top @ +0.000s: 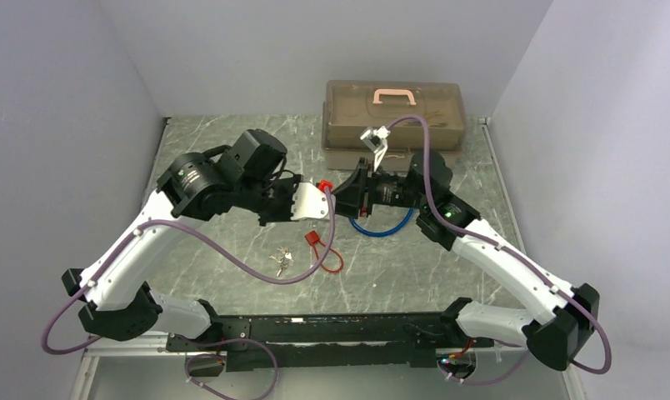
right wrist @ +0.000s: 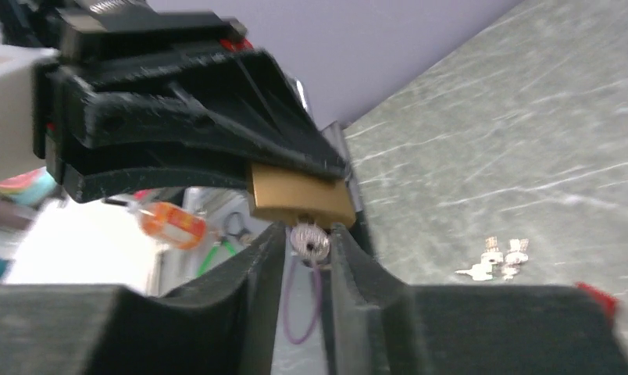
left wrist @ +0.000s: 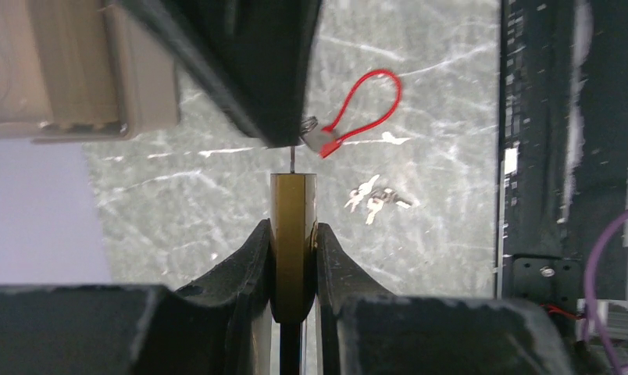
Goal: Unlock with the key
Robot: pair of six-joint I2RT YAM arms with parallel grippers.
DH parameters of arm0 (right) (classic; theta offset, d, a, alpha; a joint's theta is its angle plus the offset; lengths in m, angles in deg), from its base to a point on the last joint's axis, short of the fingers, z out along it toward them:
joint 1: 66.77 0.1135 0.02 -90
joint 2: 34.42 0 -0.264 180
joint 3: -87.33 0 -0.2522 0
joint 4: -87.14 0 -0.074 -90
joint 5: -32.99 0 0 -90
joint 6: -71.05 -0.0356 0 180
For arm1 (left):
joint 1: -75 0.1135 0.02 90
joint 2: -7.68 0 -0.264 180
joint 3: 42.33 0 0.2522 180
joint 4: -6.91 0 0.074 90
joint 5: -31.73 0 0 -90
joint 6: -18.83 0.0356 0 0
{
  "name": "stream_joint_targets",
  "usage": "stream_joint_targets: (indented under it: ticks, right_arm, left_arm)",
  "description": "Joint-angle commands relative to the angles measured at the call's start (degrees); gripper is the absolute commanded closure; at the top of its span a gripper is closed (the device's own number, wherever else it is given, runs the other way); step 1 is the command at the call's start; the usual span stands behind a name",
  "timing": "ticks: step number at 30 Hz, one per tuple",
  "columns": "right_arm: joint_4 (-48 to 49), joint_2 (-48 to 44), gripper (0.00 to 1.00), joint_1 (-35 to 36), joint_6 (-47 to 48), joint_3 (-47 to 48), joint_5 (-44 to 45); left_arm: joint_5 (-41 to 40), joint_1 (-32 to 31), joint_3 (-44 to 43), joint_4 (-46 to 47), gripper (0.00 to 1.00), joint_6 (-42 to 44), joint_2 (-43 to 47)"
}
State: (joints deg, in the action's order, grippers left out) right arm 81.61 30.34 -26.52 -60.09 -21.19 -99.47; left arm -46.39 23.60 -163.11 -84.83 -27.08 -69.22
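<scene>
A brass padlock (left wrist: 293, 234) hangs above the table, and my left gripper (left wrist: 293, 242) is shut on its body. In the top view the left gripper (top: 319, 200) and right gripper (top: 348, 193) meet tip to tip at mid-table, hiding the lock. The key's silver round head (right wrist: 309, 242) sticks out of the padlock (right wrist: 299, 199) underside. My right gripper (right wrist: 303, 242) stands open around that head, with a thin gap on the left side. A thin key shaft (left wrist: 292, 160) shows between the lock and the right gripper's black fingers (left wrist: 248, 62).
A red cable lock (top: 323, 250) and a bunch of spare keys (top: 282, 262) lie on the marble table below the grippers. A blue cable loop (top: 382, 227) lies under the right arm. A brown toolbox (top: 394, 112) stands at the back wall.
</scene>
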Motion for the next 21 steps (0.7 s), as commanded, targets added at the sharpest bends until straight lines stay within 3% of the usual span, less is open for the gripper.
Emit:
stream_joint_targets:
  ticks: [1,3,6,10,21]
  right_arm:
    - [-10.12,-5.33,0.61,-1.46,16.89,7.67,3.73]
    - [-10.33,-6.45,0.51,-1.44,20.25,8.25,2.59]
    - [-11.11,-6.37,0.46,-1.46,22.65,9.17,0.1]
    - [-10.09,-5.97,0.46,-1.18,22.59,8.41,-3.84]
    - [-2.92,-3.35,0.52,0.5,18.34,6.35,-3.0]
  left_arm:
    - [12.16,1.17,-2.88,0.89,1.0,-4.12,-2.44]
    - [17.24,3.01,-4.76,-1.44,1.0,-5.61,-4.27]
    - [23.7,6.34,-8.03,-3.76,1.0,-7.15,-6.66]
    - [27.25,8.78,-11.06,-4.24,1.0,-7.89,-8.01]
    - [30.85,9.13,-13.4,-4.41,1.0,-10.19,-8.78]
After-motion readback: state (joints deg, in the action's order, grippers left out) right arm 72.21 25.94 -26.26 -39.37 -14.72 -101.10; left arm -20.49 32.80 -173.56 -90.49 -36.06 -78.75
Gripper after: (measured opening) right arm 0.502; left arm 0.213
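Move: The key's head, already in the padlock's keyway, sits between my loosening right fingers, barely 1 cm to the left of that hand's point and level with it; the padlock body is about 3 cm left, 1 cm up. From my left hand, which grips the padlock, the key is about 1 cm ahead, 4 cm right and 4 cm below. From my right hand, the red cable lock lies about 2 cm ahead, straight below by 30 cm; the loose keys are 11 cm left at that depth, neither ahead nor back. I spread my right fingers wide, off the key's head, lifting that hand about 5 cm and drawing it 3 cm right while it rolls back some 20 degrees, then let it settle back down and left by a couple of centimetres around the key. My left hand keeps its grip on the padlock, dips, then rises again as it shifts about 3 cm right and slightly back, its fingertips swinging roughly 25 degrees back towards the base. ##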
